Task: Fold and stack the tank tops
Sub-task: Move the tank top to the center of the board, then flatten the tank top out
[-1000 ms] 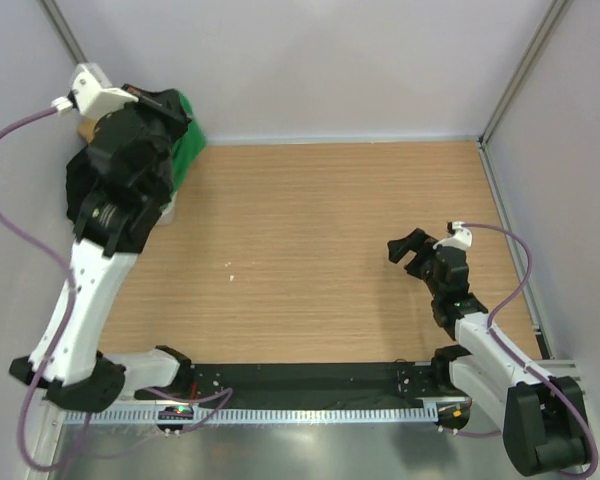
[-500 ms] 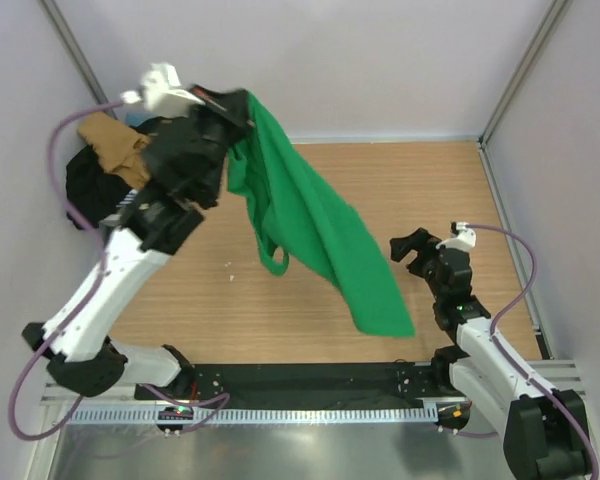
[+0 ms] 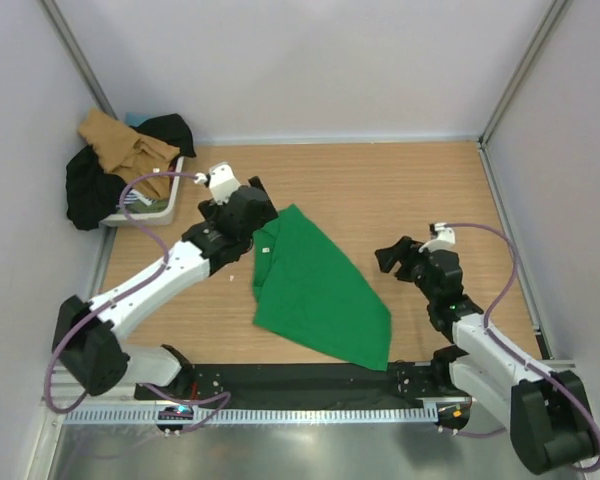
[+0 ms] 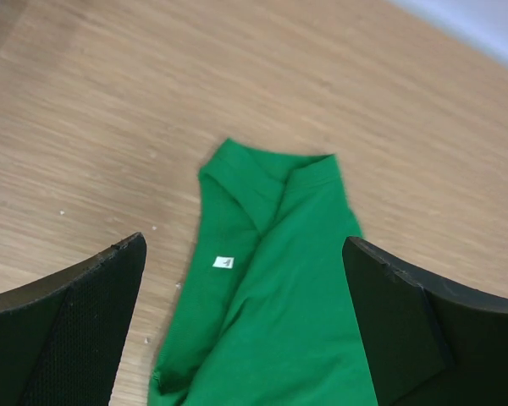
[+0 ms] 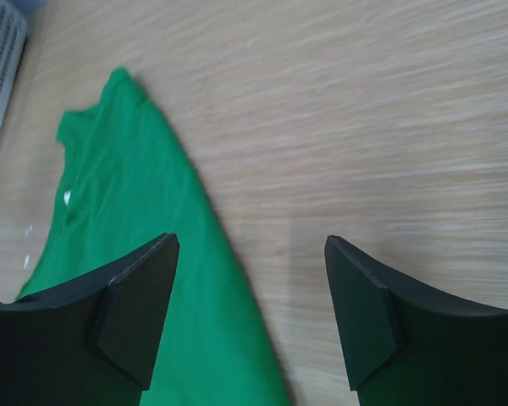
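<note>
The bright green tank top [image 3: 315, 290] lies loosely spread on the wooden table, its neck end towards the back; it also shows in the left wrist view [image 4: 271, 279] and the right wrist view [image 5: 135, 254]. My left gripper [image 3: 260, 203] hovers over the neck end, open with nothing between its fingers [image 4: 244, 245]. The right gripper [image 3: 388, 256] stands open just right of the green top's right edge, empty [image 5: 251, 241]. The tan tank top [image 3: 120, 145] lies crumpled on a pile at the back left.
A black garment [image 3: 85, 185] and a white basket [image 3: 165, 205] sit under the tan top in the back left corner. Grey walls close in the table on three sides. A black rail [image 3: 300, 378] runs along the near edge.
My left arm swung the green tank top from the back left corner out over the table and let go of it; it now lies flat. The right gripper shifted slightly left and narrowed a little.
</note>
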Action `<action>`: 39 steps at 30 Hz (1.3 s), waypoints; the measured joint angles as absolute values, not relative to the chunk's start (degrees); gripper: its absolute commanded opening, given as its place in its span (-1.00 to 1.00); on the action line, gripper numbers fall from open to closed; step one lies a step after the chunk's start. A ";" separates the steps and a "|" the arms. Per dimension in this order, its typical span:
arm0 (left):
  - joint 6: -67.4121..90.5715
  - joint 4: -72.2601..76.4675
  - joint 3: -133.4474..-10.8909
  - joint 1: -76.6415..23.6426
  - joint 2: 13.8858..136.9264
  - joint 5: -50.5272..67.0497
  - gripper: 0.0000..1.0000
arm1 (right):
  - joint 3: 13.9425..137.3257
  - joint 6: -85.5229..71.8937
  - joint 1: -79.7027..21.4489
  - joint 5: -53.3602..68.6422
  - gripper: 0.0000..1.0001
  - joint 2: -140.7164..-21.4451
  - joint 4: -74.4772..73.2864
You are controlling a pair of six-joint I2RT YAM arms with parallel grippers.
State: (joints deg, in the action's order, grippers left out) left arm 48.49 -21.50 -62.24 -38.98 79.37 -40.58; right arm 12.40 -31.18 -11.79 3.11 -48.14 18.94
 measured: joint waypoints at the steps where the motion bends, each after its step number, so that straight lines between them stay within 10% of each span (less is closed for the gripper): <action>1: 48.34 -21.54 -62.22 -38.98 77.28 -40.62 0.99 | 12.67 -30.76 -13.30 3.86 0.47 -49.93 19.11; 10: 52.53 -17.15 -47.75 -29.06 62.19 -31.16 0.99 | 22.68 -21.41 -39.97 3.14 0.13 -62.78 18.33; 22: 59.81 -8.05 -24.75 -11.81 56.69 -13.93 0.99 | 49.43 -21.17 -68.01 -15.59 0.22 -89.06 3.51; 36: 56.73 1.52 -21.39 -10.44 56.90 -9.78 0.99 | 72.29 -22.48 -77.84 -30.55 0.20 -112.22 -14.26; 39: 56.55 1.89 -21.39 -10.35 56.93 -9.41 0.99 | 72.34 -22.85 -78.43 -31.59 -0.41 -113.14 -15.79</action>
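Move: The near-left corner of the tank top lies about 32 cm to the right hand's left, 13 cm back and 9 cm below. The cloth's near-right corner is around 25 cm back and 2 cm left of that hand; its strap end lies some 20 cm ahead and 30 cm left, at table height. From the left hand, the near-left corner is roughly 25 cm back, 2 cm left and 17 cm below. Coming to the tank top's near-left corner, the right fingers straddle it and begin to narrow after a low sweep over the cloth, about 33 cm left and 13 cm back, sinking mostly late as the wrist rolls left side down and turns counter-clockwise. The empty left hand rises briefly, then swings left and down, about 11 cm each, and a little back, still open. ##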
